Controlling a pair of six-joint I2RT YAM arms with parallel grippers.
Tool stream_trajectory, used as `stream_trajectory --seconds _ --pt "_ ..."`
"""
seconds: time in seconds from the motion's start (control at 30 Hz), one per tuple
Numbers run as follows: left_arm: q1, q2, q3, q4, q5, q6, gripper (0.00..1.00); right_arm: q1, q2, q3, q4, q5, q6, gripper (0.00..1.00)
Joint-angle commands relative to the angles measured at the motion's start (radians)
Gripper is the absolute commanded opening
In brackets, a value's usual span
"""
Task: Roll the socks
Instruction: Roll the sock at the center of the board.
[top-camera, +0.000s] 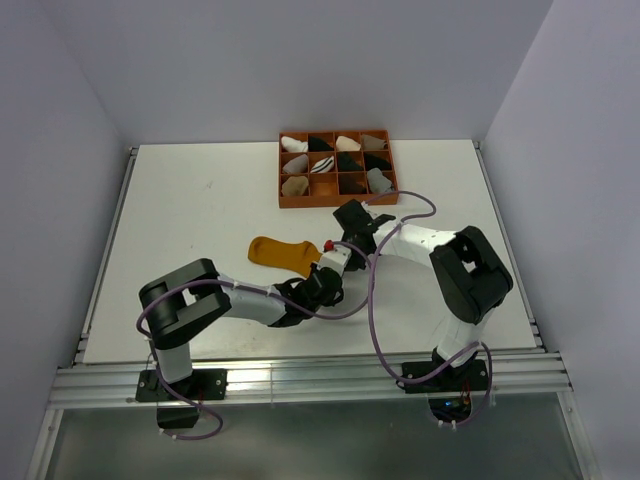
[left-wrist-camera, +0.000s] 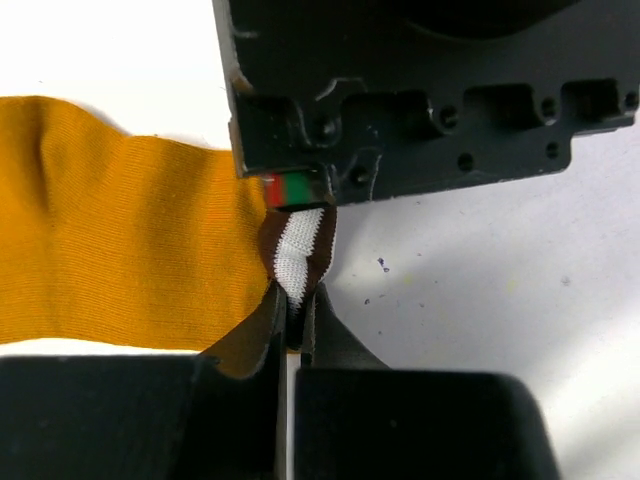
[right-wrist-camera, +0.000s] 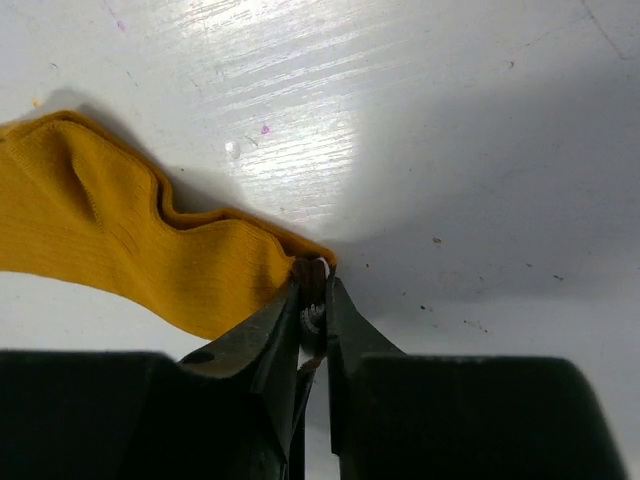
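One of the socks, mustard-yellow (top-camera: 280, 252), lies flat on the white table, its toe to the left. Its striped cuff (left-wrist-camera: 300, 250), brown with a white band, points right. My left gripper (top-camera: 328, 268) is shut on the near part of that cuff, and the left wrist view shows the fabric pinched between the fingertips (left-wrist-camera: 297, 320). My right gripper (top-camera: 338, 243) comes down from the far side and is shut on the same cuff (right-wrist-camera: 316, 300). The sock's body (right-wrist-camera: 130, 240) bunches in a ripple beside it. No other sock of this kind shows.
An orange-brown divided tray (top-camera: 337, 203) stands at the back of the table, holding several small white, black and beige sock bundles. Both forearms cross the middle of the table. White walls close in the left, right and far sides.
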Motion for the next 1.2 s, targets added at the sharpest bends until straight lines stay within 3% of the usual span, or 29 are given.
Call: stream_trajectory --seconds 0.0,0.17,0.3,0.47,0.67,0.83,1.17 --pt "0.02 -0.044 -0.018 0.01 0.103 -0.072 0.01 0.003 -0.017 0.029 -0.001 -0.025 -0.025 0.2" --pt "0.111 -0.101 -0.054 -0.015 0.25 -0.213 0.01 -0.015 -0.084 0.023 0.017 -0.005 -0.022 0.41" --pt "0.167 -0.124 -0.074 -0.032 0.33 -0.3 0.01 -0.038 -0.164 -0.023 0.075 -0.005 0.012 0.5" --pt "0.246 -0.127 -0.119 0.008 0.48 -0.424 0.01 -0.045 -0.23 -0.087 0.144 0.016 0.047 0.51" --pt "0.322 -0.113 -0.206 0.171 0.643 -0.601 0.01 -0.042 -0.233 -0.145 0.213 0.001 0.088 0.51" --pt "0.341 -0.086 -0.249 0.264 0.694 -0.719 0.01 -0.02 -0.207 -0.177 0.259 -0.028 0.105 0.51" --pt "0.365 -0.06 -0.28 0.326 0.699 -0.818 0.01 0.003 -0.172 -0.208 0.278 -0.044 0.116 0.51"
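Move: The left hand pinches the near side of the mustard sock's striped cuff; the sock's body, which it works towards, has its middle about 12 cm to its left and 6 cm ahead, a centimetre lower. The sock box stands about 26 cm straight ahead. From the right hand, still at the cuff's far corner, the cuff's middle is about 2 cm back and 2 cm left, level with the fingertips. Left keeps its pinch, rolling about 55 degrees while shifting 3 cm left; right opens, rises 6 cm, sinks halfway. ##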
